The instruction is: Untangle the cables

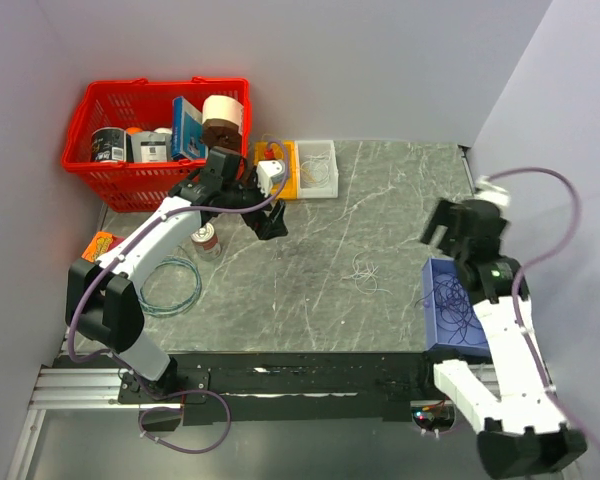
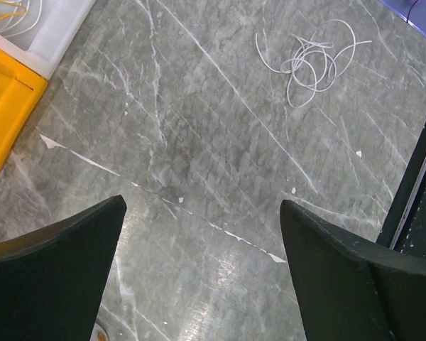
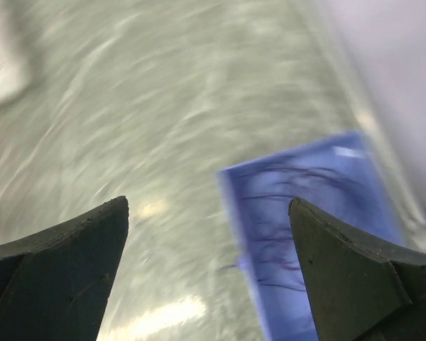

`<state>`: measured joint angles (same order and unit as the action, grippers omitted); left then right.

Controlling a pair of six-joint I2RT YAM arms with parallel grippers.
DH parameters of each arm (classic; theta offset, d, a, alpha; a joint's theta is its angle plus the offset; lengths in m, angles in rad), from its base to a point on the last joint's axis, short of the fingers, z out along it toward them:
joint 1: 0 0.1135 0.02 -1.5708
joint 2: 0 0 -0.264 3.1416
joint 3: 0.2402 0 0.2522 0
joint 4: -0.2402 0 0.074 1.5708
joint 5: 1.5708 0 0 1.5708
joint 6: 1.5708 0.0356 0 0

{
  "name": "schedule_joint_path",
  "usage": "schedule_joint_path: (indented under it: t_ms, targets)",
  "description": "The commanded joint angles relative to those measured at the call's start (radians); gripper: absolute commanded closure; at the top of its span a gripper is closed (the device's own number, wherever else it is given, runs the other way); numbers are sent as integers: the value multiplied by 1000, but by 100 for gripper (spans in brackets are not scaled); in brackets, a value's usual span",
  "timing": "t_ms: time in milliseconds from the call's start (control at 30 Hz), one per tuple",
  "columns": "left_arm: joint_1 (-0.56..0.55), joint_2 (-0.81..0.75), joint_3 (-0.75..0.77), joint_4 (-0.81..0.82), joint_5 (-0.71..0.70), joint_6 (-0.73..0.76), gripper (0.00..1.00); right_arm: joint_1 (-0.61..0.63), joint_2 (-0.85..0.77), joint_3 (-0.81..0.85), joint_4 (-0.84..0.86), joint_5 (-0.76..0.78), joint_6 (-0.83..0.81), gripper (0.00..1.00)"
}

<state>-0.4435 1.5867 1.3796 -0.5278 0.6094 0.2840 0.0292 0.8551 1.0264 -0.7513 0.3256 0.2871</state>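
A pale grey-white cable (image 1: 365, 272) lies loose on the grey table, also in the left wrist view (image 2: 309, 60). Dark purple cables (image 1: 452, 305) lie in a blue tray (image 1: 435, 335) at the right; in the blurred right wrist view the cables (image 3: 284, 213) sit in the tray (image 3: 369, 206). A yellow-orange cable and a white one lie in a white tray (image 1: 318, 150) at the back. My left gripper (image 1: 270, 222) (image 2: 202, 202) is open and empty, left of the white cable. My right gripper (image 1: 438, 238) (image 3: 208, 202) is open and empty above the blue tray's far edge.
A red basket (image 1: 110, 178) of goods stands at the back left. A small can (image 1: 208, 240), a teal coiled hoop (image 1: 170, 285) and an orange packet (image 1: 98, 245) lie at the left. The yellow tray (image 2: 3, 106) and white tray (image 2: 53, 32) also show in the left wrist view.
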Motion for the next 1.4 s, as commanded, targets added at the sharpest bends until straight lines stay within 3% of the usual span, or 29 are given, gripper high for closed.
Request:
schedule_joint_path:
  t_ms: [0,133,367,433,467,500,533,567,600,633,833,933,967,1067,1133,1367]
  targets:
    - [20,-5,9,12,12,11,4,191,136,-38,84,-141,-42,0]
    - [55,-14,-4,3,9,17,4,326,385,-49,102,-184,-9,0]
    - [101,-21,-5,-8,18,24,4,357,628,-9,147,-272,12,0]
    - [106,-14,-1,-9,18,24,4,356,694,6,152,-299,12,5]
    - [108,-11,-1,-11,20,24,4,356,714,12,152,-313,9,11]
    - [108,-8,2,-11,20,26,4,359,745,27,147,-319,9,34]
    - [108,-5,3,-14,20,26,4,360,752,34,138,-319,11,50]
    - [109,-2,3,-12,20,24,4,359,754,40,132,-319,14,82]
    - [109,-1,4,-12,18,26,4,360,743,47,127,-310,14,95]
    - [109,1,4,-12,18,27,4,359,733,54,122,-287,14,100]
    - [109,15,12,-14,21,26,4,406,596,187,69,-247,-89,100]
    - [111,21,12,-15,18,26,4,477,518,293,118,-319,-240,100]
    - [112,22,12,-17,16,29,4,488,465,307,154,-429,-273,100]
    - [112,15,12,-20,7,34,4,489,388,305,346,-546,-336,100]
    - [115,7,12,-20,0,38,4,468,404,336,400,-493,-364,100]
    - [141,-21,-4,-28,-40,47,4,405,782,702,372,-402,-344,100]
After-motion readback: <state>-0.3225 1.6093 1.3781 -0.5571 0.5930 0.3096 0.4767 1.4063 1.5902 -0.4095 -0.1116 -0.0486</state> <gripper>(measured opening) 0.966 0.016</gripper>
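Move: The white cable lies about 16 cm left and 3 cm ahead of the open right hand, 21 cm below it. The blue box is about 5 cm back and 8 cm right, some 20 cm down; the white bin about 34 cm ahead and 30 cm left, 18 cm down. From the left hand the cable is roughly 26 cm right, 6 cm back and 17 cm below. Right hand swings down-left, pinches the white cable, lifts it some 35 cm; left hand eases 5 cm left-forward. ##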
